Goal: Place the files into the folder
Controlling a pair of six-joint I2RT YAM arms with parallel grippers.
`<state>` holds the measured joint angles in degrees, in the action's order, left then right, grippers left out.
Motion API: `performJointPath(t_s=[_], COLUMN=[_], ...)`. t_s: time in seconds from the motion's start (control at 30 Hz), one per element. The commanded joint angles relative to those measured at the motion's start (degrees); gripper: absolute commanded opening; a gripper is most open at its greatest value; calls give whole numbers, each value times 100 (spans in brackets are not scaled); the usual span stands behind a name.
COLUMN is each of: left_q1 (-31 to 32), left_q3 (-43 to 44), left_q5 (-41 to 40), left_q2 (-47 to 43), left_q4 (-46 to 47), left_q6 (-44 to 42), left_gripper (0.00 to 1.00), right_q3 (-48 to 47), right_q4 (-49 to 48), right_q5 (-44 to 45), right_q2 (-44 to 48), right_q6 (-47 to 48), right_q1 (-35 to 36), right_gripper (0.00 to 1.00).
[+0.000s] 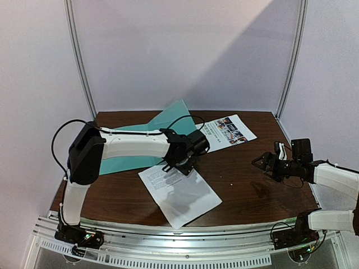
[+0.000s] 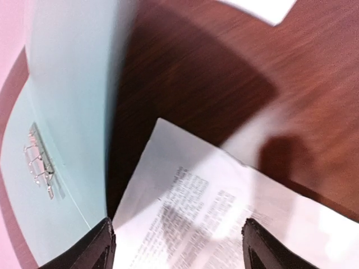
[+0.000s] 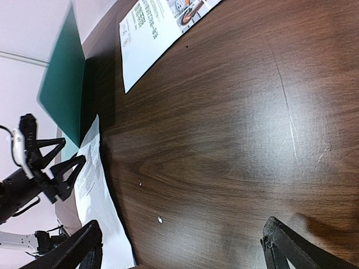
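The teal folder [image 1: 126,148] lies open at the back left, one flap [image 1: 171,116] standing up; its metal clip [image 2: 39,159] shows in the left wrist view. A white sheet with black text [image 1: 180,193] lies on the table just in front of the folder, one corner near its edge. My left gripper [image 1: 182,164] hovers over that corner, open, and the sheet [image 2: 213,207] shows between its fingers [image 2: 100,246]. The sheet with colour photos [image 1: 229,130] lies at the back centre. My right gripper [image 1: 263,162] stands open over bare wood at the right, holding nothing.
The dark wooden table [image 1: 252,190] has pale walls on the left, back and right, with metal posts in the back corners. A metal rail runs along the near edge by the arm bases. Small white specks [image 3: 160,219] lie on the wood.
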<state>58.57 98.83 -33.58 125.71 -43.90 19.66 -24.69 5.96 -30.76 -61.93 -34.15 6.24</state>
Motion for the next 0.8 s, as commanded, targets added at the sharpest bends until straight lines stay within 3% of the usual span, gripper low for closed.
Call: performJointPath(t_s=[0.0, 0.43, 0.6, 0.77], left_q1=[187, 503, 514, 417], left_q3=[176, -178, -677, -1762], left_q5=[789, 1581, 1218, 1436], left_q2=[-472, -1055, -1256, -1616], left_q4=[-247, -705, -1096, -882], left_q6=[-86, -278, 645, 1408], left_gripper=[79, 81, 82, 81], right_q3=[-98, 81, 119, 166], right_q4=[-70, -249, -282, -393], right_q5=[-155, -334, -322, -282], right_q2=[68, -76, -116, -176], right_q6=[-68, -212, -241, -344], right_q1=[-17, 280, 378, 539], right_gripper=[99, 99, 99, 99])
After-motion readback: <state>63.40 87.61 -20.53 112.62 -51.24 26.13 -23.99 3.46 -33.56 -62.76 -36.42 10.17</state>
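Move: From the left hand the white files lie some 7 cm below, their middle about 6 cm back and 2 cm to its right. The opened folder's middle is roughly 16 cm ahead and 14 cm to the left of that hand, its cover still standing up; the colour-printed sheet is about 26 cm ahead and 23 cm to the right of it. From the right hand, the white files lie around 37 cm to the left, level fore and aft, some 10 cm lower. Back towards its base by a good 9 cm goes the left hand, open and empty, leaving the folder's cover and crossing above the white files towards their near half. It first rises nearly 5 cm, easing right, then sinks again and swings left while the fingers tip about 15 degrees more steeply down. The right hand, also open, drifts some 3 cm left. ##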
